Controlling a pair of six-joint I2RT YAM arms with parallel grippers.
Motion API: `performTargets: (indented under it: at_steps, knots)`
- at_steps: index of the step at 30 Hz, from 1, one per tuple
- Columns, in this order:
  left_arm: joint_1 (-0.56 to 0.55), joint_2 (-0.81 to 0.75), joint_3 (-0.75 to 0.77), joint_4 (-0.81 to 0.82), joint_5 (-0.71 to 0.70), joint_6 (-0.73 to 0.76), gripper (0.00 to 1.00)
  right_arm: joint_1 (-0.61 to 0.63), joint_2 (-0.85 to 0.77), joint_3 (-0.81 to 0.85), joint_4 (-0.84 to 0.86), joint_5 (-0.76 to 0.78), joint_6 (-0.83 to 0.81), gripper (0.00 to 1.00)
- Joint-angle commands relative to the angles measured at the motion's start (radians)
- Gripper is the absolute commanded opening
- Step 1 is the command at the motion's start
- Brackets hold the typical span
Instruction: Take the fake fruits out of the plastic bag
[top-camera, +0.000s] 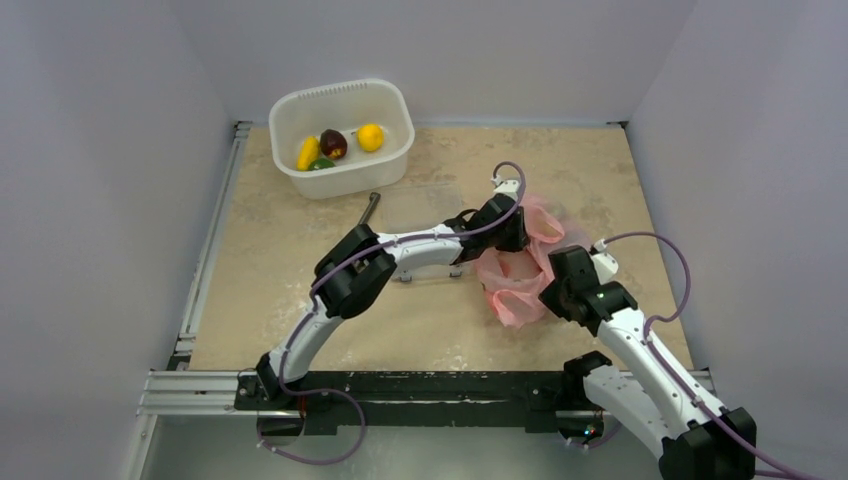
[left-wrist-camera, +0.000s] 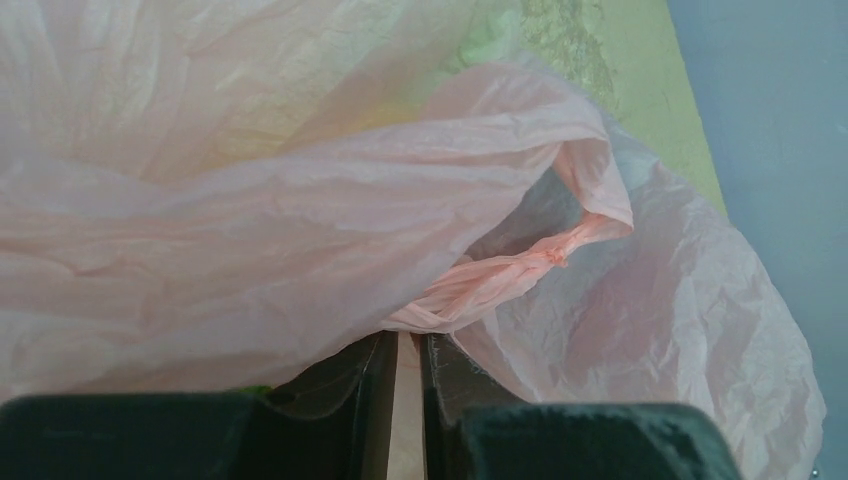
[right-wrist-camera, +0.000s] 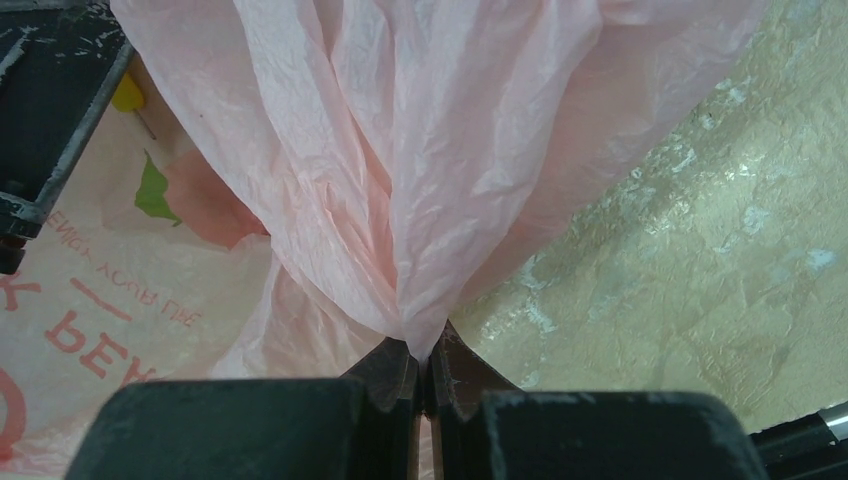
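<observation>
The pink plastic bag (top-camera: 512, 285) lies crumpled at the table's right middle. My left gripper (top-camera: 512, 228) reaches into its upper edge. In the left wrist view the left gripper (left-wrist-camera: 408, 338) has its jaws nearly together with pink film between them, and the bag (left-wrist-camera: 250, 230) and its twisted handle (left-wrist-camera: 520, 265) drape over the tips. My right gripper (right-wrist-camera: 428, 350) is shut on a gathered fold of the bag (right-wrist-camera: 400, 150); from above the right gripper (top-camera: 553, 264) is at the bag's right side. Several fake fruits (top-camera: 335, 146) lie in the white tub (top-camera: 392, 100). No fruit shows plainly inside the bag.
A thin dark metal rod (top-camera: 371, 207) lies just in front of the tub. A metal rail (top-camera: 205, 260) runs along the table's left edge and another along the front by the arm bases. Grey walls close in the left, back and right sides.
</observation>
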Motion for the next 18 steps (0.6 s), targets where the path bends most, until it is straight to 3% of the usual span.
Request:
performTargets:
  at_steps: [1, 5, 13, 16, 18]
  knots:
    - [0.007, -0.03, -0.077, 0.127, 0.043, -0.092, 0.17, 0.004, -0.008, 0.041, -0.006, 0.048, 0.007, 0.0]
    - [-0.01, -0.129, -0.23, 0.251, 0.06, -0.075, 0.38, 0.004, -0.029, 0.049, -0.016, 0.067, 0.01, 0.0]
    - [-0.009, -0.228, -0.445, 0.501, 0.205, 0.014, 0.66, 0.004, -0.074, 0.008, -0.024, 0.05, 0.029, 0.0]
    - [-0.006, -0.223, -0.433, 0.476, 0.262, 0.017, 0.71, 0.004, -0.057, -0.002, -0.028, 0.044, 0.011, 0.0]
    - [0.005, -0.184, -0.345, 0.343, 0.287, 0.016, 0.75, 0.004, -0.035, -0.001, -0.048, 0.027, 0.006, 0.0]
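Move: The plastic bag's open mouth is centred about 5 cm back from the left hand, 1 cm to its left and some 4 cm lower. The loose handle strip lies roughly 3 cm ahead and 4 cm right of that hand, at about its height; the rim pinched by the right gripper is some 12 cm back and 5 cm right. From the right hand the mouth lies about 7 cm ahead, 6 cm left and 4 cm lower. Back towards the robot, the left hand draws about 6 cm away from the handle strip and over the bag's mouth, dipping 3 to 4 cm before rising again to its starting height and drifting slightly left. Its nearly shut fingers spread wide and the wrist turns some 10 degrees clockwise. The right hand keeps the near rim pinched, lifting it about a centimetre. ##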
